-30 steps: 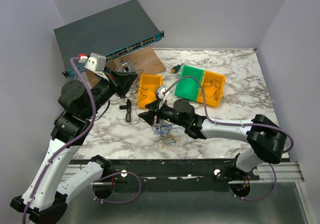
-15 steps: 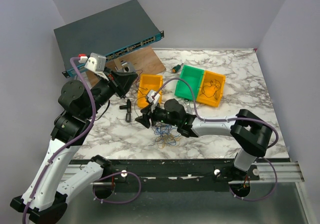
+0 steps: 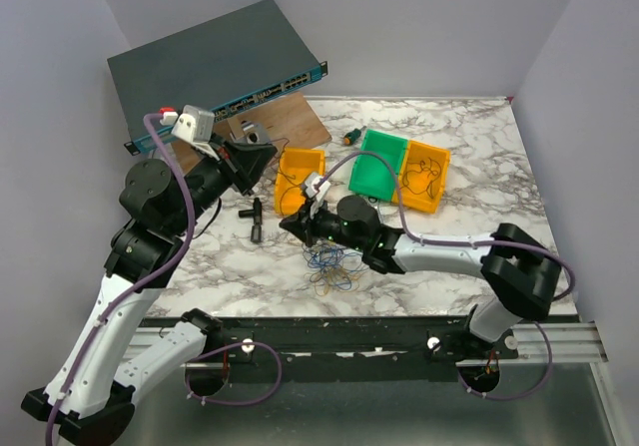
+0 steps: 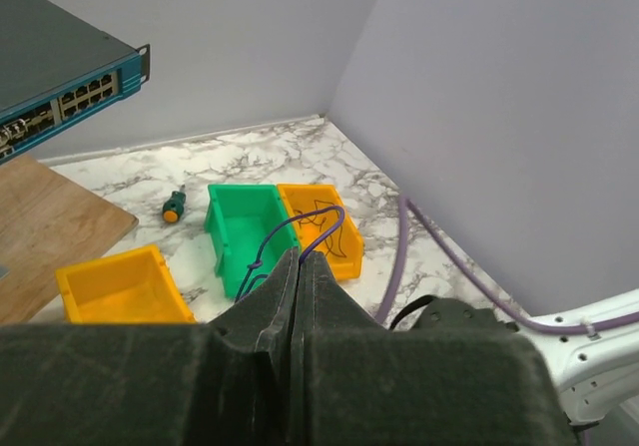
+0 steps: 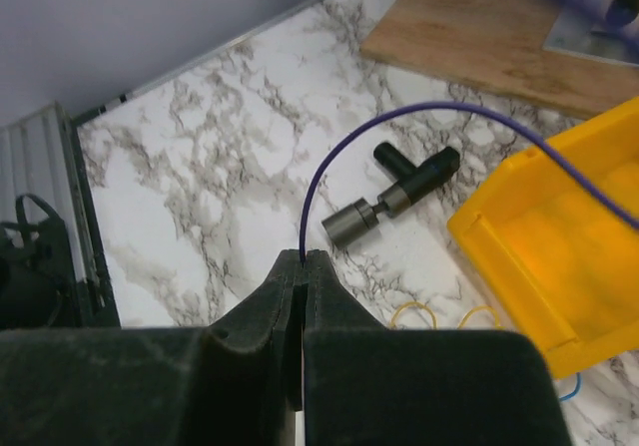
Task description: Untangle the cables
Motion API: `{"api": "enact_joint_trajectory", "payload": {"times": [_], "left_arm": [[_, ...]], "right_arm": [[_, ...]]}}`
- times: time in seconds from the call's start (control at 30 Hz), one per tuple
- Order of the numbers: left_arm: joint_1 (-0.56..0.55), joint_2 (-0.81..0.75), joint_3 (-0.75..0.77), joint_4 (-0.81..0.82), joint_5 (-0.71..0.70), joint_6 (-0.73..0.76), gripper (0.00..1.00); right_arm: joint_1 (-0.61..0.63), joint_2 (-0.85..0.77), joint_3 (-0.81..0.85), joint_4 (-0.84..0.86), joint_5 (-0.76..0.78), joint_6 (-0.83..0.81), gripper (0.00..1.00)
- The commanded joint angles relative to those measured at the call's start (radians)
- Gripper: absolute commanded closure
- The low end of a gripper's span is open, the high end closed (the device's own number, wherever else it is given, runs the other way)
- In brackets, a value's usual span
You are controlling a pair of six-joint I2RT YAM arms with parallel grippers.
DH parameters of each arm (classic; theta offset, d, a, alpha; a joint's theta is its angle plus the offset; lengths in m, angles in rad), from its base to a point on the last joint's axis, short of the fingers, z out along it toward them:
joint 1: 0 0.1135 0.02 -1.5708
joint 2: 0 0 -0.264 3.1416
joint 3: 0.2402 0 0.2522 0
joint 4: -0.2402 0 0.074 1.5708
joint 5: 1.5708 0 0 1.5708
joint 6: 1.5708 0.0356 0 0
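Observation:
The cables (image 3: 330,265) lie as a small tangle of thin blue, yellow and orange wires on the marble near the front middle. One dark blue wire (image 5: 339,147) hangs between my grippers and arcs over the table. My right gripper (image 5: 303,256) is shut on that wire well above the marble, just left of the tangle (image 3: 290,223). My left gripper (image 3: 263,158) is raised at the back left, shut on the blue wire (image 4: 300,224) that loops out of its closed tips (image 4: 298,254).
A yellow bin (image 3: 298,179), a green bin (image 3: 380,164) and an orange bin (image 3: 423,177) holding dark wire stand behind the tangle. A black metal tool (image 5: 394,197) lies left of the yellow bin. A wooden board (image 3: 282,127), a network switch (image 3: 210,67) and a small screwdriver (image 3: 350,137) sit at the back.
My right gripper was open beside the tangle and has now shut on the blue wire, shifting slightly back. The left arm has stayed put.

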Motion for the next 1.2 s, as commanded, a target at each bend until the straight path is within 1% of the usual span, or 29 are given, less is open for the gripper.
{"api": "enact_joint_trajectory", "payload": {"times": [0.0, 0.17, 0.3, 0.4, 0.47, 0.53, 0.7, 0.83, 0.9, 1.03, 1.1, 1.17], "left_arm": [[0.005, 0.041, -0.032, 0.070, 0.051, -0.023, 1.00], [0.006, 0.105, -0.040, 0.109, 0.085, -0.038, 1.00], [0.004, 0.163, -0.055, 0.175, 0.130, -0.073, 1.00], [-0.008, 0.250, -0.066, 0.260, 0.192, -0.119, 1.00], [-0.030, 0.334, -0.043, 0.315, 0.221, -0.136, 1.00], [-0.066, 0.418, 0.003, 0.343, 0.240, -0.126, 1.00], [-0.143, 0.619, 0.107, 0.422, 0.227, -0.089, 1.00], [-0.181, 0.796, 0.219, 0.480, 0.266, -0.097, 1.00], [-0.203, 0.883, 0.273, 0.513, 0.274, -0.090, 1.00], [-0.236, 1.062, 0.397, 0.540, 0.264, -0.088, 1.00], [-0.247, 1.154, 0.472, 0.529, 0.256, -0.093, 1.00], [-0.255, 1.246, 0.568, 0.485, 0.251, -0.102, 1.00]], "right_arm": [[-0.043, -0.146, 0.021, -0.060, 0.045, 0.049, 0.99], [-0.157, -0.267, 0.034, -0.097, 0.007, 0.091, 0.99], [-0.244, -0.327, 0.065, -0.175, 0.052, 0.121, 0.99], [-0.336, -0.363, 0.056, -0.197, 0.053, 0.166, 0.99], [-0.400, -0.379, 0.046, -0.214, 0.064, 0.202, 0.99], [-0.473, -0.379, 0.036, -0.225, 0.036, 0.239, 0.99], [-0.652, -0.356, 0.037, -0.263, -0.026, 0.338, 0.99], [-0.801, -0.301, 0.045, -0.258, -0.121, 0.403, 0.99], [-0.863, -0.264, 0.038, -0.217, -0.179, 0.441, 0.99], [-0.942, -0.173, 0.024, -0.127, -0.246, 0.505, 0.99], [-0.966, -0.121, 0.020, -0.069, -0.269, 0.529, 0.99], [-0.985, -0.052, 0.031, -0.013, -0.293, 0.550, 0.99]]}}
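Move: Both hands already pinch the purple cable. From the right hand, the right orange bin lies about 26 cm ahead, 38 cm to the right and some 14 cm lower; the green bin is about 30 ahead and 25 right, the left orange bin 26 ahead and 3 right, the blue-yellow tangle level with it and 13 right. From the left hand, the right orange bin is roughly 27 cm ahead, 36 right and 41 below. Keeping its pinch on the purple cable, the right hand first rises about 15 cm while starting right and forward, sweeps on over the table some 33 cm right and 22 forward towards the right orange bin, and sinks about 9 cm at the end, turning clockwise by nearly 50 degrees. The left hand, also shut on the cable, swings right, forward and down towards the same bin and towards the right hand, turning clockwise and tipping its fingers down a little, until the two grippers are close together above the bins. ##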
